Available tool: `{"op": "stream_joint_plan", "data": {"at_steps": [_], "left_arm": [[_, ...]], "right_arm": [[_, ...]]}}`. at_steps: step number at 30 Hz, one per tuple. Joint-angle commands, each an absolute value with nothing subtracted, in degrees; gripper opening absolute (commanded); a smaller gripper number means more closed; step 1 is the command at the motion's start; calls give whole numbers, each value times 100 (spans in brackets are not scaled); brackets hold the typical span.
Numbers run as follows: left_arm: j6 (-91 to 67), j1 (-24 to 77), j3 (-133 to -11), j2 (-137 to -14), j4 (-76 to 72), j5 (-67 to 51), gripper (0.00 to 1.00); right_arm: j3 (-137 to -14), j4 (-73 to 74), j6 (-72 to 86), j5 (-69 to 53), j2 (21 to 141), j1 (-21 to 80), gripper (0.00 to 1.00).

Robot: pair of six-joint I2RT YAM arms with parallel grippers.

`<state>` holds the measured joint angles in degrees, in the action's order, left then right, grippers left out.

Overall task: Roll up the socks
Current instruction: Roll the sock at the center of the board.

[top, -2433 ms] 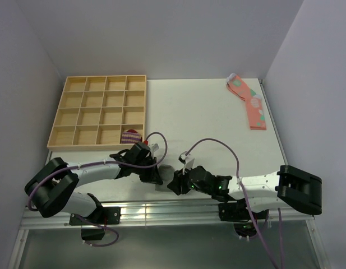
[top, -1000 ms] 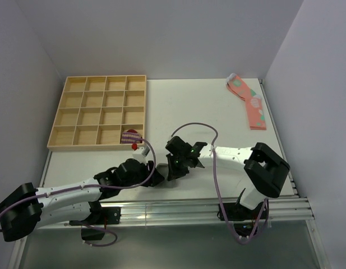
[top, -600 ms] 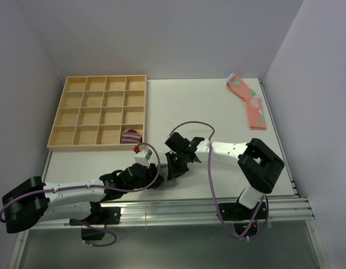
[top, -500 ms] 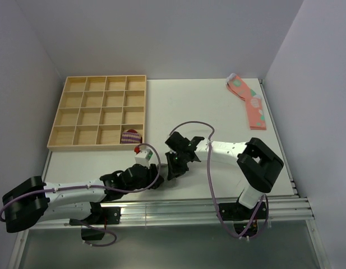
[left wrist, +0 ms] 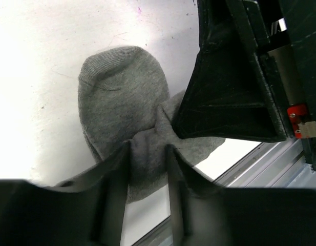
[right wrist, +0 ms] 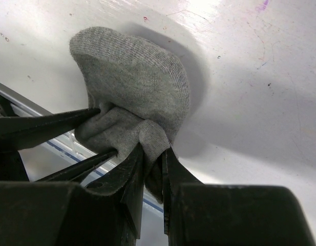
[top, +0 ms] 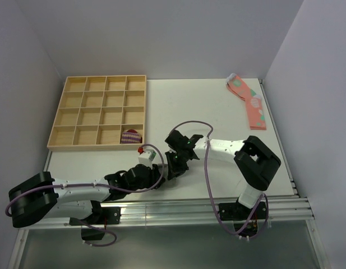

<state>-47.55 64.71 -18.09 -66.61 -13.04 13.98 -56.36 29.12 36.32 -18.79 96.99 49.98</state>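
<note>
The grey knitted socks [left wrist: 122, 97] lie bunched on the white table near its front edge, the rounded toe end flat and the rest gathered into folds. My left gripper [left wrist: 147, 146] has a fold of the socks between its two fingers and is closing on it. From the opposite side, my right gripper [right wrist: 152, 148] pinches another fold of the socks [right wrist: 132, 77], jaws nearly touching. In the top view the left gripper [top: 160, 174] and right gripper [top: 171, 167] meet tip to tip and cover the socks.
A wooden compartment tray [top: 97, 146] sits at the back left, a purple-striped sock bundle [top: 130, 136] in its near right cell. Pink spotted socks [top: 250, 103] lie at the far right. The table's metal front rail [top: 178, 204] runs just in front of the grippers.
My left gripper's jaws have opened and are now closing onto the sock fold, and its arm has shifted a little to the right along the front edge. The right gripper has moved a little and closed on its fold.
</note>
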Motion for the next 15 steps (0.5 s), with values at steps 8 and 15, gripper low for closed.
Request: {"op": "stream_joint_plan", "data": {"at_steps": [8, 15], "left_arm": [[-4816, 6513, -1872, -6970, -1038, 1169, 0], [-5088, 6504, -1872, -6943, -712, 1081, 0]], "right_arm": [[-5353, 2874, 3647, -1399, 9581, 5010, 34], [-4887, 2303, 3849, -644, 8658, 5001, 48]]}}
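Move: The grey sock's near-side fold lies right at the left hand, level with it ahead, about 1 cm to its right and 1 cm below, between its open fingers; from the right hand, which still pinches the rolled end, that fold is some 4 cm left and 1 cm back. The flat flap lies about 6 cm ahead and 2 cm right of the left hand. The striped sock in the tray sits roughly 24 cm ahead and 12 cm left of the left hand. The grey sock's near-side fold is pinched by the left fingers, which close almost fully on it while that hand stays in place, easing barely half a centimetre right. With the left grip shut, the right fingers spread and let go of the rolled end, that hand backing off about 1.5 cm to the right and tilting some 5 degrees. ##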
